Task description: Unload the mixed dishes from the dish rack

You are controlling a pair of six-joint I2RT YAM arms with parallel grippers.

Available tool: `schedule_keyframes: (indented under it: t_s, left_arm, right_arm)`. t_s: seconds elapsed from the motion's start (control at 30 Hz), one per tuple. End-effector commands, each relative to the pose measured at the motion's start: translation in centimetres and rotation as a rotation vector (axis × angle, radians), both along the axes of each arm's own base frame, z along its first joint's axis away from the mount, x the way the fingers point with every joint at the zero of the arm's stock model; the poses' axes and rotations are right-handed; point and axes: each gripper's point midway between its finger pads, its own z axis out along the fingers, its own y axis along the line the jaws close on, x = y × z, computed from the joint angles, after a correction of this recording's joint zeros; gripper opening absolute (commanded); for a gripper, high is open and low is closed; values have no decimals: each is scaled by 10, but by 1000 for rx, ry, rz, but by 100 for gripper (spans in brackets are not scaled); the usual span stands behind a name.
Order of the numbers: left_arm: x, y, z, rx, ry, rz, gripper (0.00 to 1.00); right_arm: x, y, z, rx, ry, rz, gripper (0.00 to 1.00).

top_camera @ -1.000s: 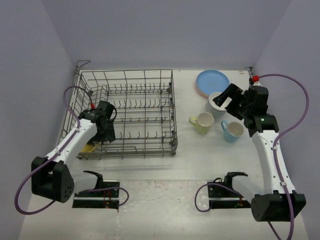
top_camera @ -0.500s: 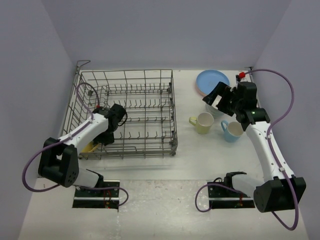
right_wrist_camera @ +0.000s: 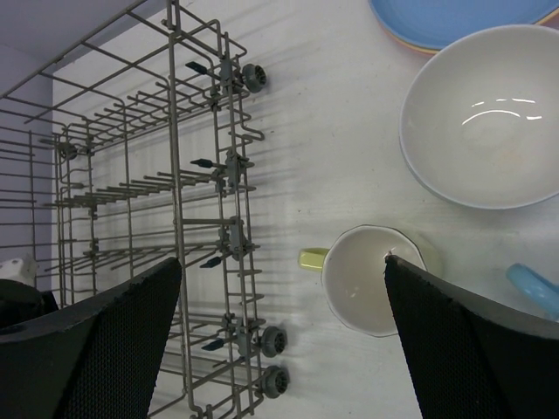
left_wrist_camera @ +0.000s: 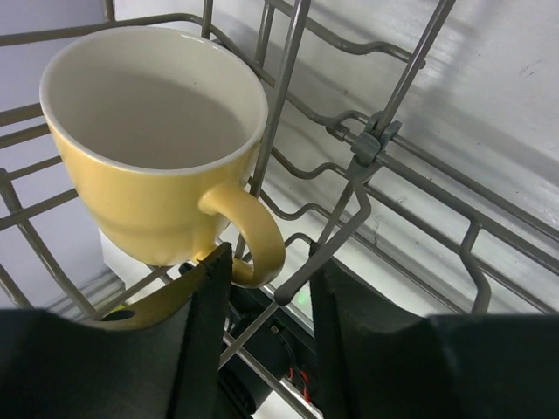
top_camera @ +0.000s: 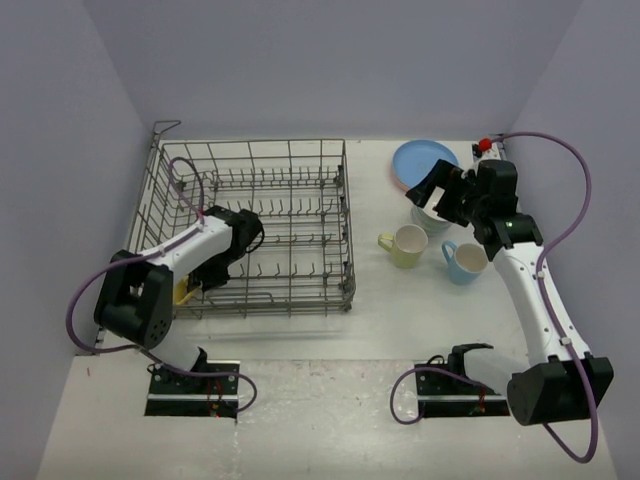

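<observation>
A yellow mug (left_wrist_camera: pixel 148 148) lies tilted in the near left corner of the dish rack (top_camera: pixel 250 146), where it shows only as a yellow patch (top_camera: pixel 181 292). My left gripper (left_wrist_camera: pixel 271 271) reaches down to it inside the rack (top_camera: pixel 198 282). Its jaws are partly closed. The mug's handle (left_wrist_camera: pixel 258 249) and a rack wire stand in the gap, the handle against the left finger, the right finger apart from it. My right gripper (right_wrist_camera: pixel 284 266) hangs wide open and empty above the table (top_camera: pixel 432 195), over a pale yellow-green mug (right_wrist_camera: pixel 371 279).
Right of the rack stand the pale yellow-green mug (top_camera: pixel 408 245), a light blue mug (top_camera: pixel 466 262), stacked white bowls (top_camera: pixel 430 215) and a blue plate on top of other plates (top_camera: pixel 422 160). The rack's wheeled right side (right_wrist_camera: pixel 236 218) lies close to the mugs.
My left gripper's jaws have narrowed around the yellow mug's handle, and that arm has swung further into the rack. My right gripper has shifted slightly left, still wide open.
</observation>
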Motion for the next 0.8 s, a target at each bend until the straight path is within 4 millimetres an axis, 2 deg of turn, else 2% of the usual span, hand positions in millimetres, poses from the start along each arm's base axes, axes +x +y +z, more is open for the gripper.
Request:
schedule_keyframes:
  t_s: [0.0, 0.3, 0.5, 0.57, 0.77]
  left_arm:
    - [11, 7, 9, 76, -47, 20, 40]
    - [26, 9, 13, 110, -78, -8, 38]
    - [25, 11, 9, 131, -54, -10, 19]
    - [23, 10, 12, 118, -64, -4, 1]
    - [15, 7, 31, 41, -153, 15, 0]
  right_arm:
    - [2, -1, 25, -26, -81, 9, 99]
    - [-2, -12, 34, -70, -101, -28, 99]
    - [-9, -27, 44, -115, -133, -97, 99]
    - [-13, -28, 48, -115, -150, -102, 99]
    - [-15, -30, 50, -116, -154, -112, 99]
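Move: The yellow mug sits in the rack's front-left corner, its middle about 5 cm to the left of the left fingers, some 2 cm ahead and nearly level; its handle points at them, about 1 cm ahead and 1 cm left. A thin rack tine stands right by the fingertips. The rack's front rail runs about 5 cm behind. From the right gripper the mug is some 73 cm left, 12 cm back and 17 cm lower. Ease the left gripper about 1.5 cm forward so the yellow mug's handle comes between the half-open fingers, holding the wrist nearly still with the tips slanting down and left. Then shut the fingers to pinch the handle, beginning a slight rise at the very end. Meanwhile lift the open right gripper about 3 cm, drawing back and right, away from the bowls. ##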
